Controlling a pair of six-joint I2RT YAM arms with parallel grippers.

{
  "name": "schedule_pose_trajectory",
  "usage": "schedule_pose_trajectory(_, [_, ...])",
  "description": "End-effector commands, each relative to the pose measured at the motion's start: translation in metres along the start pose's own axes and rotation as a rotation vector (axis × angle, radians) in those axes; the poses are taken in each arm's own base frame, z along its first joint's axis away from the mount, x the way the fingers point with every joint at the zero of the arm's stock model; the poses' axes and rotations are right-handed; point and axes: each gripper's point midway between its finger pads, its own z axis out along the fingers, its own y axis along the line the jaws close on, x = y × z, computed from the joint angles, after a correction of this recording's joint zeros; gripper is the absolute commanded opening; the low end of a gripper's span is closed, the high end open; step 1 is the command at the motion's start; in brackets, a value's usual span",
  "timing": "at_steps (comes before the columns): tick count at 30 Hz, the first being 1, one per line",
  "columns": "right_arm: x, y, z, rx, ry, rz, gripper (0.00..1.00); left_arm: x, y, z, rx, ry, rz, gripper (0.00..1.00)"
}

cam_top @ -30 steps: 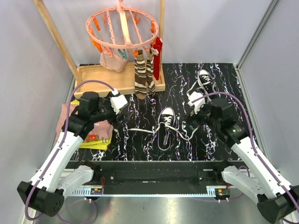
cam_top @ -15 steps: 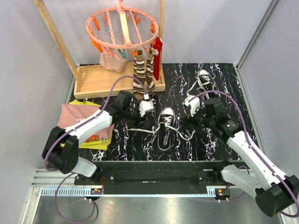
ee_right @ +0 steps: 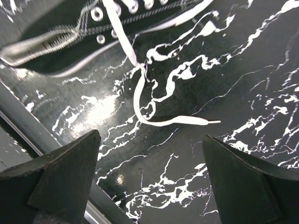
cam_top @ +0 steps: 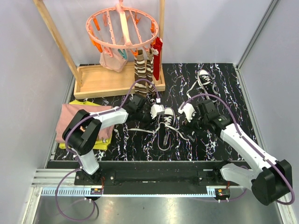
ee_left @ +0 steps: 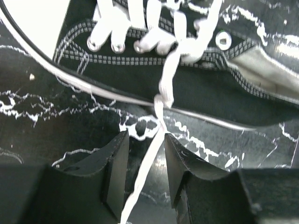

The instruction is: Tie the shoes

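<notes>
One black shoe (cam_top: 166,122) with a white toe cap lies mid-table, its white laces loose to both sides. A second shoe (cam_top: 204,78) lies at the far right. My left gripper (cam_top: 153,115) is at the near shoe's left side. In the left wrist view the shoe (ee_left: 187,88) fills the top. One lace (ee_left: 161,100) runs down between my left gripper's (ee_left: 145,140) jaws, which stand narrowly open with a gap on each side of it. My right gripper (cam_top: 188,123) hovers wide open right of the shoe (ee_right: 46,28). The other lace (ee_right: 140,93) curls on the table ahead of that gripper (ee_right: 150,135).
A wooden rack with a tray (cam_top: 100,79) stands at the back left, carrying a pink peg hanger (cam_top: 122,25) and brown striped socks (cam_top: 144,74). Folded pink and yellow clothes (cam_top: 70,119) lie at the left edge. The table's front rail (ee_right: 18,130) shows in the right wrist view.
My left arm has swung right from the folded clothes to the near shoe, and its jaws have narrowed round the lace. The right gripper has come down toward the table, still open.
</notes>
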Motion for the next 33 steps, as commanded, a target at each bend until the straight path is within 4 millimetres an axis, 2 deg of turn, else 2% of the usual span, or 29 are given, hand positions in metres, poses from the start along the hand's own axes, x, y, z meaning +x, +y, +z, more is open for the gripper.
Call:
schedule_pose_trajectory(1, [0.015,-0.002,0.01,-0.016,0.061,-0.058,0.98,-0.038,0.005,0.007,0.004,-0.106,0.014,0.4])
schedule_pose_trajectory(7, [0.024,0.003,0.017,-0.048,0.076,-0.067,0.94,-0.04,0.002,0.018,0.031,-0.126,0.016,0.4])
schedule_pose_trajectory(13, [0.026,-0.001,0.027,-0.036,0.065,-0.085,0.83,-0.043,-0.006,0.021,0.07,-0.162,0.019,0.38])
schedule_pose_trajectory(16, [0.025,-0.003,0.034,-0.032,0.047,-0.111,0.77,-0.042,-0.006,0.023,0.07,-0.168,0.023,0.26])
schedule_pose_trajectory(18, [0.026,-0.004,0.039,-0.033,0.048,-0.124,0.76,-0.042,-0.006,0.022,0.069,-0.169,0.023,0.15])
schedule_pose_trajectory(22, [0.022,-0.009,0.05,-0.031,0.029,-0.161,0.67,-0.05,-0.014,0.013,0.076,-0.208,0.04,0.02])
schedule_pose_trajectory(23, [0.025,-0.008,0.052,-0.041,0.034,-0.167,0.65,-0.058,-0.014,0.006,0.064,-0.232,0.052,0.0])
schedule_pose_trajectory(28, [0.03,-0.002,0.064,-0.099,0.051,-0.205,0.55,-0.075,-0.027,-0.014,0.069,-0.292,0.041,0.0])
schedule_pose_trajectory(33, [0.047,0.005,0.074,-0.166,0.081,-0.288,0.53,-0.081,-0.033,-0.018,0.091,-0.313,0.006,0.0])
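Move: Just right of the left fingers, about 3 cm off and nearly at their height, the white left lace crosses the near shoe's left side. That shoe's middle is some 6 cm to their right, level fore and aft. For the open right hand, the bend of the right lace lies roughly 10 cm below, 1 cm forward and 1 cm left; from this hand the same shoe's middle is about 10 cm left, 4 cm forward and 9 cm down. Sliding about 3.5 cm to the right, in to the shoe's side, the left hand shuts its part-open fingers on the lace there, then lifts it some 4 cm while tilting about 10 degrees. Meanwhile the right hand sinks around 8 cm towards the bend of the right lace, its fingers narrowing from wide to about half open on either side of the strand, not yet pinching. ##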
